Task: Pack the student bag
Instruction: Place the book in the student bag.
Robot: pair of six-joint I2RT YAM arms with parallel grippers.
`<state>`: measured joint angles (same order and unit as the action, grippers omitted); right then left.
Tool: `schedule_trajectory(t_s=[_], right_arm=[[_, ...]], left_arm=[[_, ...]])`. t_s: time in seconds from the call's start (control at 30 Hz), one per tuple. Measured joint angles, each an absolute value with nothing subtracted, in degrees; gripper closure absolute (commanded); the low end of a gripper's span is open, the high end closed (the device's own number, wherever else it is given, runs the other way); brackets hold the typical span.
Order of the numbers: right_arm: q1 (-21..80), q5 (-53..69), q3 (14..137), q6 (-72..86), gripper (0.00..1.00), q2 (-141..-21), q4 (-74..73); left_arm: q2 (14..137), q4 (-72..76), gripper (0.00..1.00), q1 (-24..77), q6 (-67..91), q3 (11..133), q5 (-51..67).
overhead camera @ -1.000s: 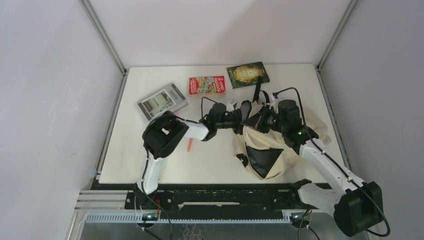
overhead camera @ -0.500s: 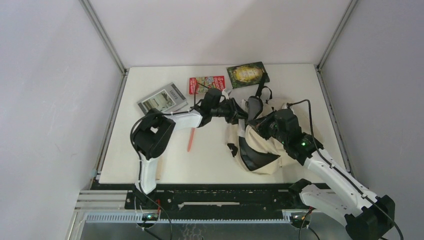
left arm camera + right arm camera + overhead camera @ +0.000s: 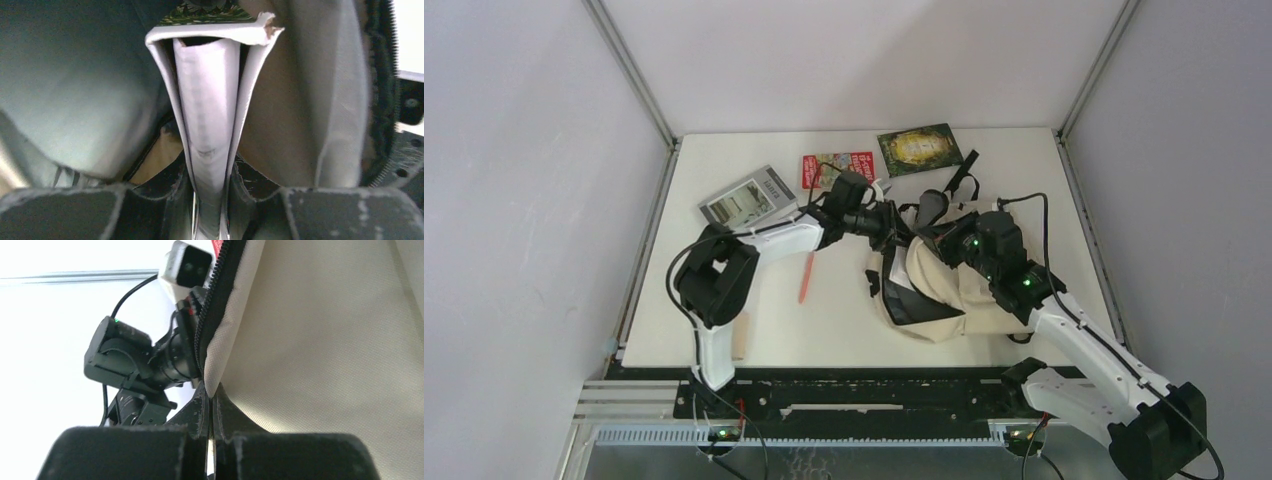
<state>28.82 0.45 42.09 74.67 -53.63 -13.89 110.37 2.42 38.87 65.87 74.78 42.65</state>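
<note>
The student bag (image 3: 949,295), cream canvas with a dark lining, lies at centre right with its mouth (image 3: 902,300) facing left. My right gripper (image 3: 940,244) is shut on the bag's cream edge (image 3: 222,365) beside the black zipper (image 3: 215,295) and holds it up. My left gripper (image 3: 210,170) is shut on a thin white book (image 3: 207,100), seen edge-on. The book's far end pokes between the dark lining (image 3: 75,90) and the cream wall (image 3: 300,100). In the top view the left gripper (image 3: 890,222) sits at the upper rim of the bag.
On the table's far side lie a grey book (image 3: 747,202), a red book (image 3: 837,168) and a green book (image 3: 919,148). An orange pen (image 3: 805,278) lies left of the bag. A small beige stick (image 3: 740,335) rests near the front left edge.
The bag and its mouth have shifted left. The left gripper with the white book has moved back and up to the bag's rim. The right arm has swung with the held edge.
</note>
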Motion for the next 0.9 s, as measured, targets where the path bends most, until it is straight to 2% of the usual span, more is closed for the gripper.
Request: schedule_trajectory(t_s=[0.1,0.17,0.3,0.4,0.77,0.9], right_arm=[[28.8,1.3,41.6,74.7,1.0,-53.6,-12.1],[28.8,1.8,41.5,74.6,1.0,-53.7,-11.7],[28.7,2.5,41.3,74.4,1.0,-54.4,-11.1],[28.6,2.7,41.3,74.2,1.0,-54.5,-11.0],[28.5,3.1,41.3,73.1,1.0,-54.5,-11.0],[28.1,3.3,41.3,72.3,1.0,-54.5,-11.1]], left_arm=[[112.6,1.7,0.86,40.0,64.3,76.6,42.9],[115.4,1.8,0.8,40.9,63.5,79.4,43.4],[119.1,1.7,0.5,41.9,61.7,82.8,43.7],[119.4,-3.9,0.26,42.1,56.6,84.2,41.7],[116.9,-27.0,0.13,42.5,41.4,86.3,29.9],[114.5,-32.0,0.14,42.5,37.3,89.0,26.8]])
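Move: Just inside the mouth of the student bag, the left hand still grips the book by its edge; the middle of the bag's opening lies roughly 9 cm back, hardly 1 cm right and 8 cm lower. The red book is about 17 cm ahead and 15 cm left of this hand, the pink pen some 9 cm back and 23 cm left, both 12 cm or so lower. From the right hand, shut on the bag's rim, the opening's middle is about 11 cm back, 2 cm left and 14 cm below. Sinking into the bag with the book, the left hand first pushes about 3.5 cm to the right, then opens wide and lets go of the book as it swings back to the left, still going down to some 8 cm before lifting a little. Its fingers tip about 30 degrees further downward. The right hand stays put, keeping its pinch on the bag's rim. ##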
